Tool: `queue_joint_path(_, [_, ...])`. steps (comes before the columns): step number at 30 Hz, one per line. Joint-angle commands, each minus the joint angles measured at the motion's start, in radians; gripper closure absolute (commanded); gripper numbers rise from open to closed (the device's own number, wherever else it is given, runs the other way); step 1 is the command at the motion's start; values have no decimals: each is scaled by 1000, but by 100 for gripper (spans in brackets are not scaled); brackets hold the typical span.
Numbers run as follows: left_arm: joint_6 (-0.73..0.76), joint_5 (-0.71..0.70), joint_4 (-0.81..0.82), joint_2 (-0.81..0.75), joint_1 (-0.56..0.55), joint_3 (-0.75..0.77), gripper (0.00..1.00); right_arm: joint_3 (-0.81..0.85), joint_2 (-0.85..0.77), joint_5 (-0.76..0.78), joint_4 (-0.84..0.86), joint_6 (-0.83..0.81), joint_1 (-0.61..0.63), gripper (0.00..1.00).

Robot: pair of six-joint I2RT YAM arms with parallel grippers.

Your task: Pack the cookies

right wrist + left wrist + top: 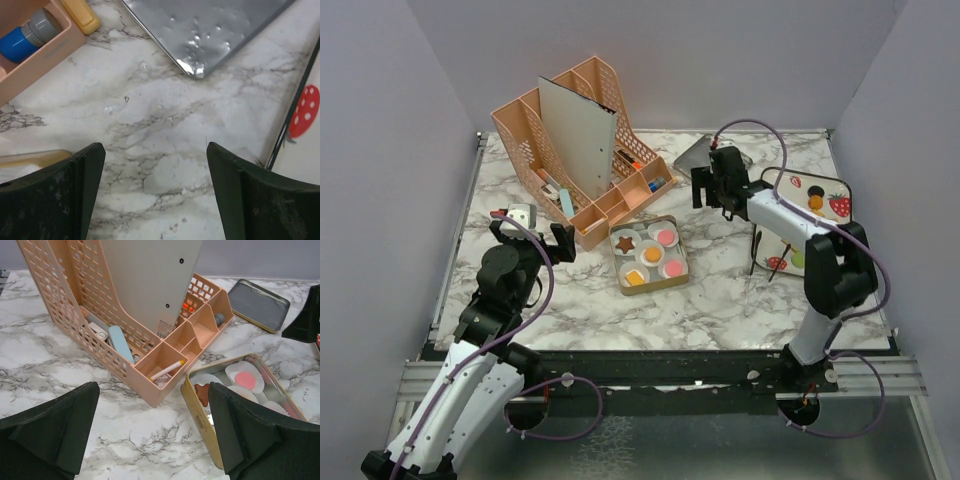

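The cookies sit in white paper cups inside a gold tin [681, 278] at mid-table: a brown star cookie [624, 243], pink rounds [666, 237] and orange ones [652, 255]. More cookies lie on the strawberry-print plate [825, 232] at the right, among them an orange cookie [815, 201] and a dark round [789, 183]. My left gripper [532, 238] [152, 425] stands open over bare marble, just left of the tin [220, 435], where the star [202, 392] and a pink round [245, 379] show. My right gripper [713, 195] [155, 190] is open and empty above marble between tin and plate.
A peach desk organizer [582, 160] [150, 340] with a grey board and pens stands at the back left. The tin's lid [695, 153] [210, 25] lies upside down behind the right gripper. The plate's edge [305, 150] is close on that gripper's right.
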Motion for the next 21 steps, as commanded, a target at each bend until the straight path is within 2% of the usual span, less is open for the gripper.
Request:
queue_joint_path(1, [-10,24,14,-9,10,-7,1,135,159,-115,48,-108,-38,14])
queue_joint_path(5, [-10,26,13,-11,12,-7,1,279,295,-169,28,-150,-66,23])
queue_joint_path(11, [-13,41,16,-13,16,-7,1,445,449,-219,-9,-190,-94,25])
queue_joint_path(21, [-20,63,17,-30,17,-5,1,549,582,-209,-77,-201,-108,35])
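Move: The grey metal lid lies about 20 cm ahead of the right hand, 2 cm to its left and some 11 cm below. The blue bottle in the organizer is roughly 14 cm ahead and 15 cm left; the cookie box is 9 cm back and 15 cm left; the cookie tray is level with the hand, 15 cm right. From the left hand the lid is about 38 cm ahead, 30 cm right and 24 cm below. The right hand reaches about 12 cm forward and 7 cm down to the metal lid's near corner, fingers narrowing. ##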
